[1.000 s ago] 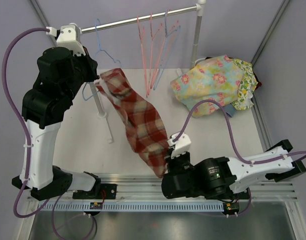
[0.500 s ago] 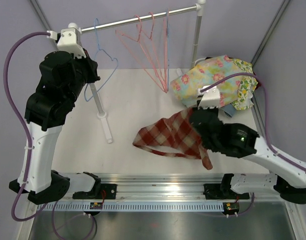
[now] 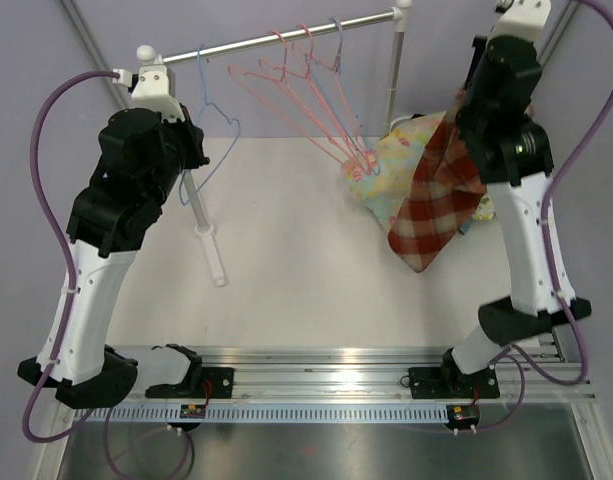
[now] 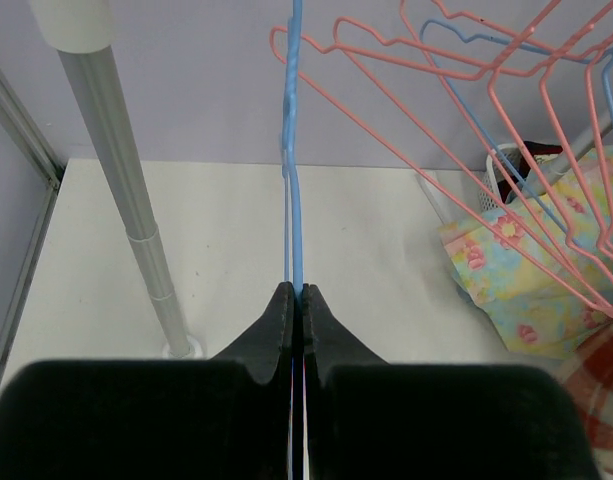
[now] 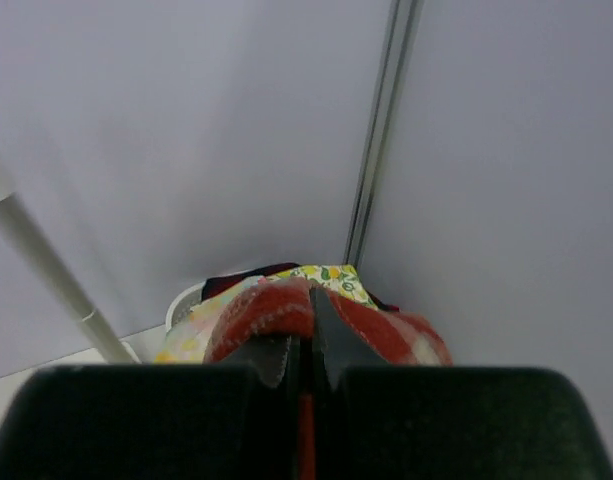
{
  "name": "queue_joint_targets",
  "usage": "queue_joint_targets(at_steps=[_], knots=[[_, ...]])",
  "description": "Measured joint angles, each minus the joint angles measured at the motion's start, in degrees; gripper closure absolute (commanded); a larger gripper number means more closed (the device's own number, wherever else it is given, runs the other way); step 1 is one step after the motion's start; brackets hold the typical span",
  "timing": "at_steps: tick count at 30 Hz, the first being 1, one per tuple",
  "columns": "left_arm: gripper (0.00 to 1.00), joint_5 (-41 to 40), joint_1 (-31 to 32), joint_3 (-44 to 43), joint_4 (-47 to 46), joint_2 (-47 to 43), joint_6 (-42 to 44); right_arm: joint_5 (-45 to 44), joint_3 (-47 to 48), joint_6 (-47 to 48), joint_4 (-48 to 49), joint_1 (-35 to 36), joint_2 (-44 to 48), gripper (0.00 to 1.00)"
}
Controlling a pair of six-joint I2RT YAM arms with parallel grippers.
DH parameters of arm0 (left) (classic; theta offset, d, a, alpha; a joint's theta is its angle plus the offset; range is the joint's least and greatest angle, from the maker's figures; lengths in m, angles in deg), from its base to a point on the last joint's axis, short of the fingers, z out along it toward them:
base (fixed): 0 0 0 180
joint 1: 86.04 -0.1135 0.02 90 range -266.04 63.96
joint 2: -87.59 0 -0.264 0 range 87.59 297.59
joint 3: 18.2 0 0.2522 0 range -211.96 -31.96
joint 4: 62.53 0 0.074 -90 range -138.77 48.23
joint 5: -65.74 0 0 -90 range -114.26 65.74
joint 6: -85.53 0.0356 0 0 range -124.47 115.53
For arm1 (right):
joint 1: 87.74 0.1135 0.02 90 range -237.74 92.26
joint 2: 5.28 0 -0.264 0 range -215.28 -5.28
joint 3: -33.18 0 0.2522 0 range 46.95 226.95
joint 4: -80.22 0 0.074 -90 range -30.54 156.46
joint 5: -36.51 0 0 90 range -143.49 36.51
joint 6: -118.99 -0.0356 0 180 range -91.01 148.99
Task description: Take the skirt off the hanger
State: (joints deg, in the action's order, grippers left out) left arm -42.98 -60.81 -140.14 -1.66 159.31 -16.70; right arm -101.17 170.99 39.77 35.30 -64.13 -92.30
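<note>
The red plaid skirt (image 3: 431, 205) hangs free in the air at the back right, clear of every hanger. My right gripper (image 5: 306, 300) is shut on its top edge (image 5: 261, 310), held high by the right wall; the cloth dangles in front of the floral pile. The blue wire hanger (image 3: 208, 120) hangs bare from the rail at the left. My left gripper (image 4: 297, 292) is shut on its sloping shoulder wire (image 4: 296, 150), the jaws pressed together around it.
The clothes rail (image 3: 276, 40) crosses the back, on a left post (image 4: 126, 200) and a right post (image 3: 391, 70). Several pink and blue hangers (image 3: 316, 110) hang slanted towards the right. A pile of floral clothes (image 3: 396, 165) lies at the back right.
The skirt came off the blue hanger. My right arm carried it from the front of the table up to the back right. The pink hangers swung to the right.
</note>
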Motion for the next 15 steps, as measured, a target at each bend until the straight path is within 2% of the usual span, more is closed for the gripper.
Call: queue_joint_targets(at_steps=[3, 6, 10, 11, 12, 13, 15], knots=[[1.00, 0.02, 0.00, 0.09, -1.20, 0.35, 0.24, 4.74, 13.75, -2.25, -1.38, -9.57, -12.57, 1.00], [1.00, 0.02, 0.00, 0.09, -2.32, 0.85, 0.39, 9.18, 23.52, -5.84, -1.86, -15.65, -23.61, 1.00], [1.00, 0.24, 0.00, -0.09, -4.31, 2.32, 0.44, 14.99, 25.31, -12.39, -0.46, -19.71, -33.18, 1.00], [1.00, 0.28, 0.00, -0.37, -4.59, 2.99, 0.44, 16.50, 24.06, -14.08, 0.22, -20.20, -34.91, 0.93], [1.00, 0.35, 0.00, -0.96, -4.72, 3.82, 0.48, 17.68, 22.97, -15.37, 0.52, -20.41, -36.17, 0.72], [1.00, 0.48, 0.00, -1.75, -4.83, 4.81, 0.61, 19.04, 21.57, -17.51, 0.50, -20.52, -37.64, 0.65], [1.00, 0.81, 0.00, -3.19, -5.49, 6.88, 0.85, 20.09, 18.62, -22.05, -1.97, -20.35, -39.76, 0.42]])
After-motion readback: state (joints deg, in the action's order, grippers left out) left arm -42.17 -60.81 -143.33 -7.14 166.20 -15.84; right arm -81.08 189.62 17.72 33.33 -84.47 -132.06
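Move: The right hand already holds the plaid skirt. The clothes pile in the white basket is its aim, some 28 cm ahead, 6 cm right and 43 cm below; the rack's right post stands about 25 cm ahead and 15 cm left. The left hand grips the emptied blue hanger, with the rail straight ahead about 20 cm and 15 cm up. The left post is roughly 17 cm ahead and 12 cm left, the coral hangers 14 cm ahead and 20 cm right. The right hand swings the skirt fast towards the basket, reaching about 23 cm forward while bearing right, then plunging some 20 cm down with a slight drift back left, the wrist rolling its left side up and tipping down by roughly 20 degrees in all, and at the very end its fingers start to part, to under half open, above the pile. Meanwhile the left hand keeps its shut grip on the blue hanger and eases it forward and somewhat right, nearer the rail. ##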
